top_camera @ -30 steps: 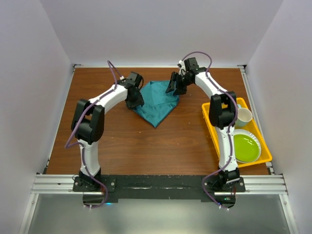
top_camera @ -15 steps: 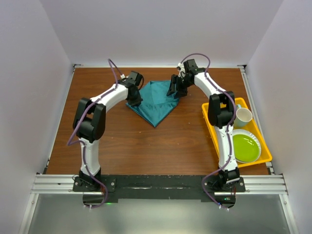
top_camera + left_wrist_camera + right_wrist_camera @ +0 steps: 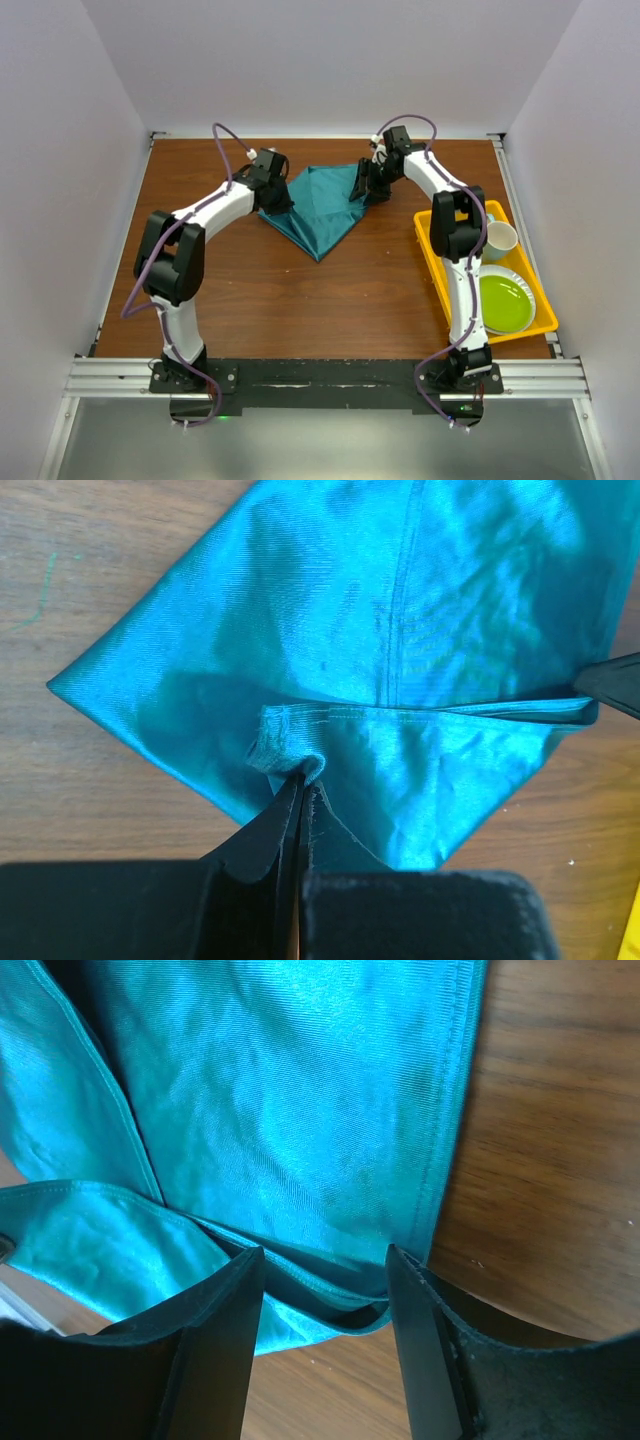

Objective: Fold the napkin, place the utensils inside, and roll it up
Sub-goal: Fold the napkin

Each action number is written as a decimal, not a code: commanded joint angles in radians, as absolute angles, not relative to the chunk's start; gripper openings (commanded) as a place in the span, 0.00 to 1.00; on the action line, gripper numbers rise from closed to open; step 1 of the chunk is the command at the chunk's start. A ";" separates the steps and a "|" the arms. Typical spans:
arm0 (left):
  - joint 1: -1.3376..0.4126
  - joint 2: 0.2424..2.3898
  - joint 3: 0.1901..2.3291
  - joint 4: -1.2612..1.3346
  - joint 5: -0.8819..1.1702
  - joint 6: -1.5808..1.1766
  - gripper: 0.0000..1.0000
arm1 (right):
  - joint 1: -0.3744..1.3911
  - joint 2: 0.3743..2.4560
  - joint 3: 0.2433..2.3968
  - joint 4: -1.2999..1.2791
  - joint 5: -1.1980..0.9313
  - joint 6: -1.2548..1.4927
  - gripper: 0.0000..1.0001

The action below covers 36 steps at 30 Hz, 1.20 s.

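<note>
The teal napkin lies crumpled in a pointed shape on the far middle of the wooden table. My left gripper is at its left edge. In the left wrist view the gripper is shut on a small bunched fold of the napkin. My right gripper is at the cloth's right corner. In the right wrist view it stands open, with a folded hem of the napkin lying between its fingers. The utensils are out of view.
A yellow tray sits at the right side of the table, holding a white cup and a green plate. White walls close in the table on three sides.
My left gripper has shut on the napkin's left edge. My right gripper has shifted slightly right and down onto the cloth's right corner, staying open.
</note>
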<state>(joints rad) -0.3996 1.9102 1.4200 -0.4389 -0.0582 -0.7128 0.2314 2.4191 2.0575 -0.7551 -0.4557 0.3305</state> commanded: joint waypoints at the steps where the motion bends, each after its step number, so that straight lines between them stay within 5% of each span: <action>1: -0.393 1.848 1.379 -0.336 -0.032 -0.681 0.00 | 0.224 2.359 2.034 -0.756 -0.451 0.310 0.56; 12: -0.338 1.824 1.267 -0.204 0.003 -0.557 0.00 | 0.213 2.335 1.982 -0.747 -0.448 0.299 0.54; 27: -0.316 1.832 1.252 -0.239 -0.046 -0.506 0.35 | 0.207 2.332 1.982 -0.746 -0.465 0.305 0.53; 36: -0.316 1.698 1.284 -0.313 -0.092 -0.526 0.38 | 0.206 2.316 2.040 -0.767 -0.472 0.330 0.54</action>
<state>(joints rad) -0.3225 1.8091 1.2507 -0.3161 -0.0563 -0.5297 0.2146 2.3848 1.9930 -0.7437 -0.4667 0.3252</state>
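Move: The left hand holds the turned-up layer's corner. The napkin's underlying left corner, where that goes, is about 6 cm to its left, 1 cm ahead and 3 cm below. The napkin's near tip lies roughly 12 cm back and 6 cm right, its far-left corner some 11 cm ahead and 4 cm right, and the fold's right end 14 cm right, about level. From the right hand, the underlying corner is about 22 cm left and 2 cm back. Still pinching the upper layer's corner, the left hand draws it some 4 cm left and about 3 cm down towards the underlying left corner. Low over the table the fingers open while still easing left, letting go of the cloth, then the hand rises about 2 cm. The right hand keeps its fingers spread at the fold's right end, edging about 1 cm right and back. ##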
